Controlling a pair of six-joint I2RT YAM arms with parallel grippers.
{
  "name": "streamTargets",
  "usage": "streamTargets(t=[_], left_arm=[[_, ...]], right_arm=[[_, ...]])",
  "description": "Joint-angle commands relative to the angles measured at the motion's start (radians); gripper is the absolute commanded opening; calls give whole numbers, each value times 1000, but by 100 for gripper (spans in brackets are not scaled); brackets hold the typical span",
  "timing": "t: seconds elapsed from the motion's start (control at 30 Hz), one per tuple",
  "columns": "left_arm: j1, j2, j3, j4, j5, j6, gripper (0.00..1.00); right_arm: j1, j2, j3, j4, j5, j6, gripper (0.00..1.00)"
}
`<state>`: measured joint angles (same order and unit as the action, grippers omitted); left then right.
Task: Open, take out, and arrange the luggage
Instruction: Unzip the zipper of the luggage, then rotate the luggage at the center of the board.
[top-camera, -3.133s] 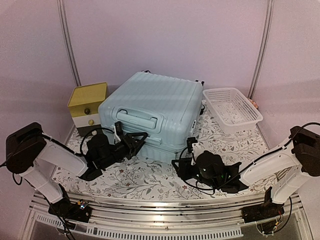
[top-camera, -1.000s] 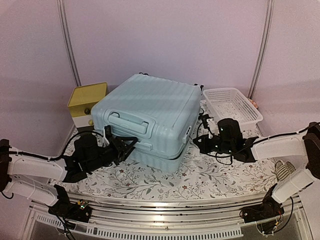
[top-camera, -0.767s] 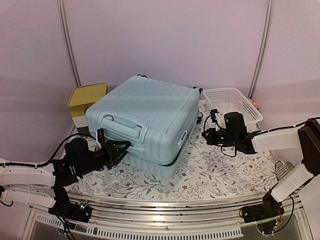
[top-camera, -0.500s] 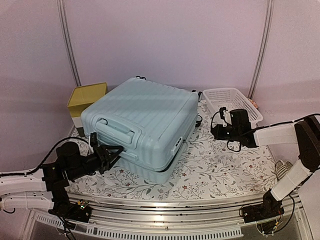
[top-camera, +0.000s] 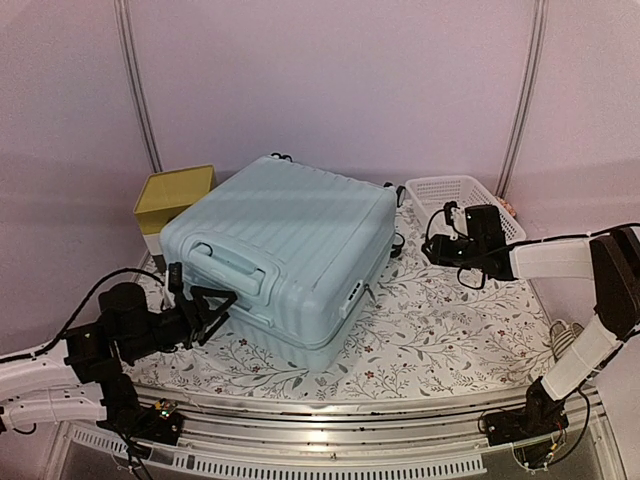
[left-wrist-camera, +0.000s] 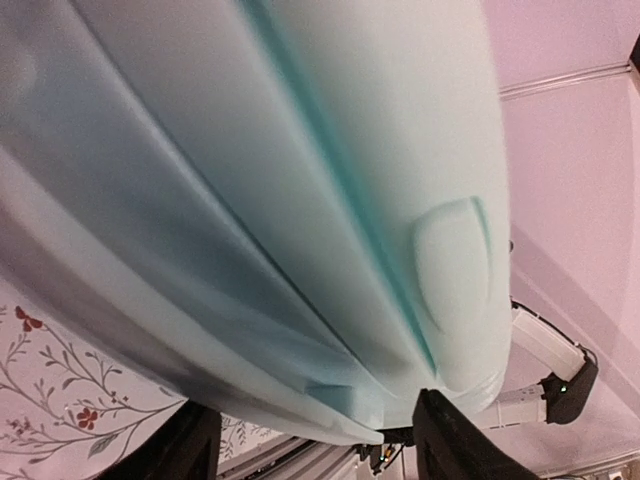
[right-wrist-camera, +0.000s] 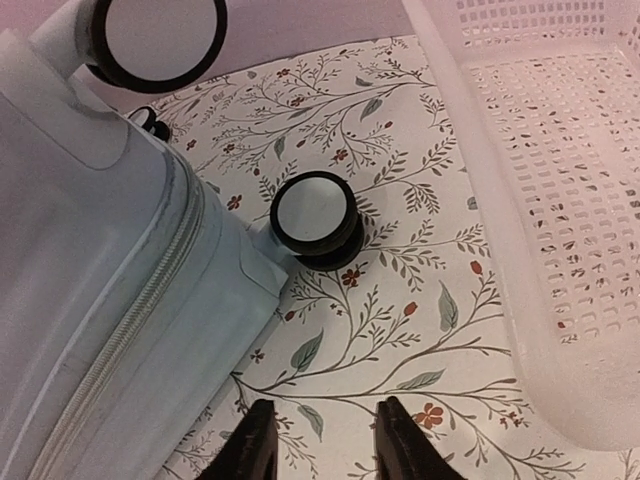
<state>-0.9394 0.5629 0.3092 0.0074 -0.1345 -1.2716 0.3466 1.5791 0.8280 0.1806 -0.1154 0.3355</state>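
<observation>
The pale mint-blue luggage (top-camera: 285, 255) lies flat and looks closed on the floral cloth, handle side towards the left arm. My left gripper (top-camera: 208, 303) is just off that handle side, low at the front left corner. In the left wrist view the luggage shell (left-wrist-camera: 250, 180) fills the frame, and the left gripper (left-wrist-camera: 320, 455) is open, its fingers either side of the shell's lower edge. My right gripper (top-camera: 437, 243) hovers open and empty past the wheel end. In the right wrist view the right gripper (right-wrist-camera: 325, 445) is over bare cloth, near a caster wheel (right-wrist-camera: 315, 220).
A white lattice basket (top-camera: 430, 185) stands at the back right, and its wall (right-wrist-camera: 560, 200) is just right of my right gripper. A yellow-topped drawer box (top-camera: 175, 195) sits behind the luggage at the left. Floral cloth (top-camera: 440, 320) lies bare at the front right.
The luggage has slid and turned towards the front left, and its raised upper shell has dropped level. The left gripper has widened and drawn back. The right gripper has narrowed slightly and retreated towards the basket.
</observation>
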Motion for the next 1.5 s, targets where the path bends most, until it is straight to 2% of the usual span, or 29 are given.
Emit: streamTargets(t=[0.0, 0.1, 0.27, 0.4, 0.47, 0.53, 0.63, 0.83, 1.0, 1.13, 1.3, 1.37, 1.47], left_arm=[[-13, -63, 55, -98, -56, 43, 76], [-13, -103, 74, -196, -72, 35, 84], [-13, -187, 122, -383, -144, 26, 87], [-12, -227, 167, -468, -196, 46, 88], [-12, -227, 189, -478, -209, 74, 90], [-12, -215, 220, -486, -226, 100, 97], [-12, -193, 259, -505, -259, 114, 98], [-7, -141, 276, -426, -264, 119, 98], [22, -51, 281, -317, -185, 155, 98], [101, -17, 266, -245, -72, 163, 98], [257, -8, 175, -123, 152, 114, 98], [282, -5, 156, -98, 179, 105, 98], [301, 7, 150, -86, 196, 110, 98]], right_arm=[[-6, -30, 55, -28, -54, -25, 45], [-8, -32, 91, -30, -91, -26, 66], [-19, -10, 179, -58, -118, -12, 100], [-46, 23, 249, -69, -168, 15, 99], [-66, 47, 287, -71, -218, 27, 99], [-81, 73, 327, -76, -253, 42, 99], [-106, 116, 391, -88, -311, 60, 99], [-125, 226, 552, -134, -401, 92, 99], [-126, 346, 678, -147, -549, 121, 99], [-126, 428, 751, -129, -644, 198, 99], [-124, 475, 787, -117, -576, 321, 99], [-124, 484, 790, -85, -579, 361, 99], [-121, 507, 792, 0, -662, 444, 99]])
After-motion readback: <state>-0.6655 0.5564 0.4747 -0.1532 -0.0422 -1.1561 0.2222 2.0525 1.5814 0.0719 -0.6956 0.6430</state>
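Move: The suitcase's upper corner wheel lies about 13 cm ahead of the right hand, 8 cm to its left and 5 cm above it. The lower wheel is nearly straight beneath it, roughly 11 cm ahead, 8 cm left and 11 cm down, and the white basket's middle is 15 cm ahead, 8 cm right, equally low. From the left hand, the carry handle is some 6 cm ahead, 2 cm right and 5 cm up, with the yellow box about 27 cm ahead and 10 cm left. The right hand climbs about 10 cm while starting forward and spreading its fingers fully, goes on forward over the basket side to some 12 cm in all, then eases left and sinks slightly to the suitcase's upper corner wheel, rolling its left side up some 30 degrees so the open fingers come either side of the wheel without closing. Meanwhile the left hand opens wide, swings left and up along the suitcase's handle end with a slight counter-clockwise turn, then comes a little back right and forward about 4 cm, its open fingers facing the carry handle. ##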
